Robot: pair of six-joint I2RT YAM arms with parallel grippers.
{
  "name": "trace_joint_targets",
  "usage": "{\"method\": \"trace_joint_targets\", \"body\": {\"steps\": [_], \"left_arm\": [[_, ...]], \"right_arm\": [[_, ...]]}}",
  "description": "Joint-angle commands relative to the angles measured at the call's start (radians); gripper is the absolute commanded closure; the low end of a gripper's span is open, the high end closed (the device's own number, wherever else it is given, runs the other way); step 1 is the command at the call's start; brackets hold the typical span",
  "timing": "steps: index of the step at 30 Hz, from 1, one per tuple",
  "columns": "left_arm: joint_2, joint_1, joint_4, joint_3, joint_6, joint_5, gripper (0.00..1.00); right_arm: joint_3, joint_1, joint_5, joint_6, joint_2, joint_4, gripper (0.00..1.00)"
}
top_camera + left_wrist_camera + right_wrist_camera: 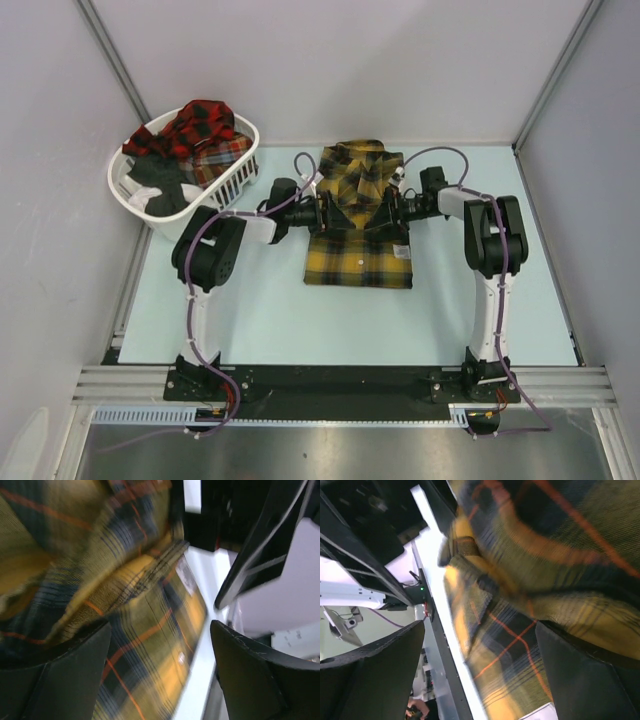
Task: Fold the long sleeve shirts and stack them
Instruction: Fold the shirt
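A mustard-yellow plaid long sleeve shirt (358, 255) lies in the middle of the table, its lower half flat and its upper half bunched up (360, 172). My left gripper (325, 212) is at the shirt's left edge and my right gripper (393, 210) at its right edge, both low at the bunched part. In the left wrist view the left gripper (161, 627) stands open over the yellow cloth (150, 645), with a fold lying over one finger (65, 680). The right gripper (481, 626) is open too, with cloth (520, 645) between its fingers and draped over one finger (590, 680). Red-and-black plaid shirts (195, 125) sit in the basket.
A white laundry basket (118, 185) stands at the back left of the table, holding the red plaid shirts and a dark garment (165, 182). Grey walls close in the table at the back and on both sides. The arms' bases stand at the near edge.
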State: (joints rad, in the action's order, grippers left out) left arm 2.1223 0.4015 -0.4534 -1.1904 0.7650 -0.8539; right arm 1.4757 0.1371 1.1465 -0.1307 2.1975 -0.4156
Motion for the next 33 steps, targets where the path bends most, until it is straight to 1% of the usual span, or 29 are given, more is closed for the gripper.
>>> {"method": "trace_joint_targets", "body": {"steps": [1, 5, 7, 9, 11, 12, 14, 15, 16, 17, 18, 19, 20, 21, 22, 24, 25, 28, 33], "left_arm": [[0.025, -0.033, -0.005, -0.148, -0.076, 0.082, 0.13], [0.036, -0.055, 0.067, -0.233, -0.164, 0.140, 0.11], [0.038, -0.073, 0.117, -0.261, -0.219, 0.205, 0.10], [0.034, -0.090, 0.122, -0.270, -0.252, 0.217, 0.10], [0.010, -0.098, 0.137, -0.282, -0.288, 0.170, 0.10], [-0.013, -0.101, 0.143, -0.278, -0.335, 0.138, 0.10], [-0.103, -0.099, 0.169, -0.220, -0.384, 0.054, 0.11], [-0.137, -0.099, 0.185, -0.189, -0.430, 0.038, 0.11], [-0.168, -0.099, 0.230, -0.128, -0.449, 0.030, 0.13], [-0.227, -0.099, 0.264, -0.103, -0.467, 0.042, 0.16], [-0.248, -0.098, 0.309, -0.085, -0.507, 0.070, 0.20], [-0.271, -0.098, 0.420, -0.068, -0.521, 0.117, 0.34], [-0.289, -0.098, 0.479, -0.066, -0.530, 0.154, 0.39], [-0.295, -0.099, 0.519, -0.063, -0.542, 0.194, 0.41], [-0.303, -0.098, 0.574, -0.052, -0.547, 0.210, 0.45], [-0.324, -0.096, 0.599, -0.028, -0.530, 0.274, 0.48], [-0.325, -0.096, 0.608, -0.006, -0.526, 0.282, 0.50], [-0.303, -0.087, 0.616, 0.005, -0.529, 0.302, 0.50], [-0.242, -0.064, 0.618, -0.032, -0.555, 0.322, 0.51]], "right_arm": [[0.032, 0.013, -0.070, 0.026, 0.086, -0.021, 0.00], [0.060, 0.012, -0.088, 0.069, 0.108, -0.055, 0.00], [0.070, 0.010, -0.091, 0.091, 0.108, -0.069, 0.00], [0.086, 0.009, -0.093, 0.103, 0.107, -0.095, 0.00], [0.097, 0.004, -0.082, 0.121, 0.088, -0.112, 0.01], [0.107, 0.004, -0.080, 0.129, 0.073, -0.133, 0.01], [0.110, 0.006, -0.062, 0.152, 0.041, -0.144, 0.02], [0.110, 0.006, -0.056, 0.155, -0.002, -0.152, 0.03], [0.109, 0.010, -0.050, 0.160, -0.022, -0.157, 0.04], [0.107, 0.019, -0.050, 0.166, -0.047, -0.161, 0.05], [0.103, 0.025, -0.054, 0.174, -0.089, -0.163, 0.08], [0.091, 0.032, -0.073, 0.174, -0.113, -0.161, 0.10], [0.083, 0.045, -0.082, 0.175, -0.131, -0.158, 0.13], [0.077, 0.053, -0.100, 0.178, -0.146, -0.164, 0.18], [0.066, 0.062, -0.134, 0.184, -0.178, -0.166, 0.20], [0.055, 0.100, -0.172, 0.210, -0.205, -0.193, 0.26], [0.048, 0.117, -0.216, 0.221, -0.229, -0.190, 0.27], [0.011, 0.173, -0.244, 0.218, -0.249, -0.177, 0.33], [-0.005, 0.251, -0.284, 0.217, -0.188, -0.143, 0.45]]}}
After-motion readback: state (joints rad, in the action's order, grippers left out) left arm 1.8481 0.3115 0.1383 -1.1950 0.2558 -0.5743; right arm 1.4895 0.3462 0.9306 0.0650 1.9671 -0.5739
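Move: The raised fold across the shirt's top layer lies between the hands: about 6 cm to the left hand's right and level with it fore and aft, and some 5 cm to the right hand's left, also level. From the left hand, the shirt's left edge is roughly 8 cm left and the middle of the near hem some 17 cm back and 5 cm right; the white label sits about 7 cm back and 6 cm right of the right hand. With the right hand staying almost still, wide open on the cloth, the left sweeps forward some 10 cm with the top layer, rising a little as its fingers tip up, then draws back nearly as far while swinging about 9 cm left, arching over and sinking beside the shirt's left edge, half shut and pointing about 25 degrees more steeply down. Once the left is drawing back, the right lifts off by some 6 cm and heads left and back over the smoothed panel, fingers partly closing and turning slightly counter-clockwise. ##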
